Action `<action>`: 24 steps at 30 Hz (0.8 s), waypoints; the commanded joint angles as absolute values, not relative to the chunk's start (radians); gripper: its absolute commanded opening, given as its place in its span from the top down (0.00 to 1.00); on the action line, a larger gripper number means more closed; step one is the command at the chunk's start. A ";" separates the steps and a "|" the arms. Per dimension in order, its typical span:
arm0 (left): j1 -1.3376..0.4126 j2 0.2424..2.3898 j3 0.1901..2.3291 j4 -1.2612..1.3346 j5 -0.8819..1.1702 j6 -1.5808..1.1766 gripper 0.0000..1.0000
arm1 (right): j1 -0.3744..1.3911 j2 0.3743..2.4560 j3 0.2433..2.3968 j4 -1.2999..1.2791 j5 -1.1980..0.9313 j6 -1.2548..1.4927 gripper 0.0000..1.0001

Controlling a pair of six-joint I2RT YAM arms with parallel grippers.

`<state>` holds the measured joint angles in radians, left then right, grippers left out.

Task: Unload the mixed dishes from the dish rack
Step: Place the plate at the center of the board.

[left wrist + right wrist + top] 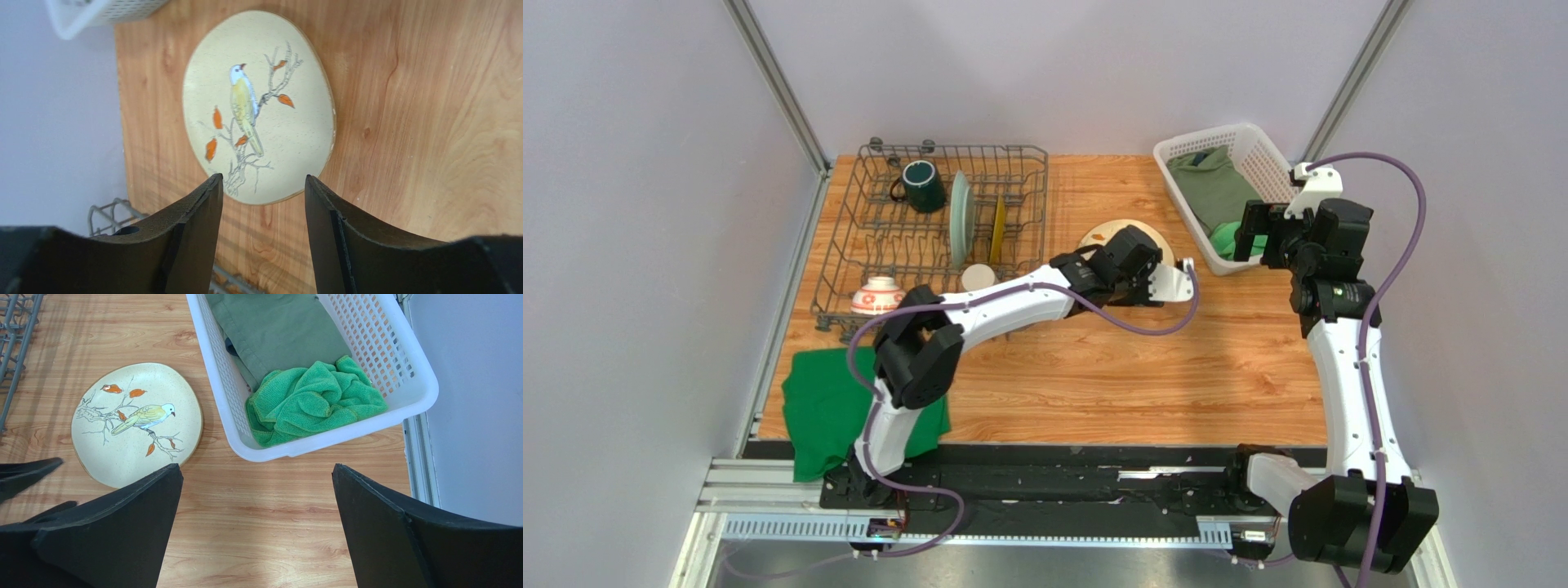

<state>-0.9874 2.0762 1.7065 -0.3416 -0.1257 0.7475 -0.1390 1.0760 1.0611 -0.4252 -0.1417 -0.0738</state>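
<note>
The dish rack [977,150] stands at the back left. In it are a dark green mug [922,186], an upright pale teal plate [960,218], an upright yellow plate [998,229], a beige cup [978,278] and a small red-and-white bowl [879,295]. A cream dish painted with a bird [258,104] lies flat on the table right of the rack. My left gripper [263,179] hovers open at its near edge, with nothing between the fingers. My right gripper [256,468] is wide open and empty above bare wood, the cream dish [136,422] to its left.
A white lattice basket [1216,132] holding green cloths [313,401] sits at the back right, just beyond my right gripper. A dark green cloth [830,410] lies at the table's front left corner. The rack's corner [107,211] is close beside my left fingers.
</note>
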 commanded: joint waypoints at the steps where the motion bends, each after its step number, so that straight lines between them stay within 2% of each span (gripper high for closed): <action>1: -0.982 1.884 1.701 -0.376 -0.092 0.609 0.40 | -0.146 1.046 1.071 -0.383 -0.163 -0.058 0.01; 3: -0.966 1.829 1.703 -0.390 -0.109 0.549 0.39 | -0.146 1.048 1.072 -0.387 -0.167 -0.057 0.01; 5: -0.936 1.786 1.718 -0.417 -0.112 0.484 0.29 | -0.146 1.051 1.074 -0.388 -0.172 -0.055 0.01; 12: -0.784 1.652 1.706 -0.437 -0.164 0.301 0.27 | -0.146 1.039 1.075 -0.391 -0.192 -0.049 0.01; 14: -0.730 1.612 1.686 -0.434 -0.196 0.255 0.19 | -0.144 1.042 1.075 -0.391 -0.196 -0.049 0.01; 16: -0.678 1.576 1.661 -0.439 -0.201 0.217 0.06 | -0.144 1.042 1.075 -0.394 -0.199 -0.049 0.01; 24: -0.506 1.514 1.592 -0.457 -0.157 0.138 0.05 | -0.143 1.037 1.075 -0.396 -0.218 -0.045 0.01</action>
<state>-0.5652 1.5463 1.6012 -0.4416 -0.1886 0.2241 -0.1390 1.0622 1.0611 -0.4255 -0.1959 -0.0566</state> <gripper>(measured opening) 0.949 0.989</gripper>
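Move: The empty left hand has already left the bird plate, whose middle lies about 9 cm ahead, 5 cm right and 11 cm below it. The rack's standing light-blue plate is some 13 cm ahead, 27 cm left and 3 cm lower; the yellow plate is about 6 cm right of the blue one, and the grey cup roughly 2 cm ahead and 24 cm left of the hand. From the right hand, the light-blue plate is about 16 cm ahead, 52 cm left and 16 cm below. Up first, almost straight, then sweeping left and a little forward, the left hand leaves the bird plate on the board and swings over the rack's right part, towards the standing light-blue plate: some 23 cm left and 19 cm up in all. Meanwhile the wrist swings about 40 degrees counter-clockwise and rolls left side down, while the fingers spread from half open to nearly wide, touching nothing. ##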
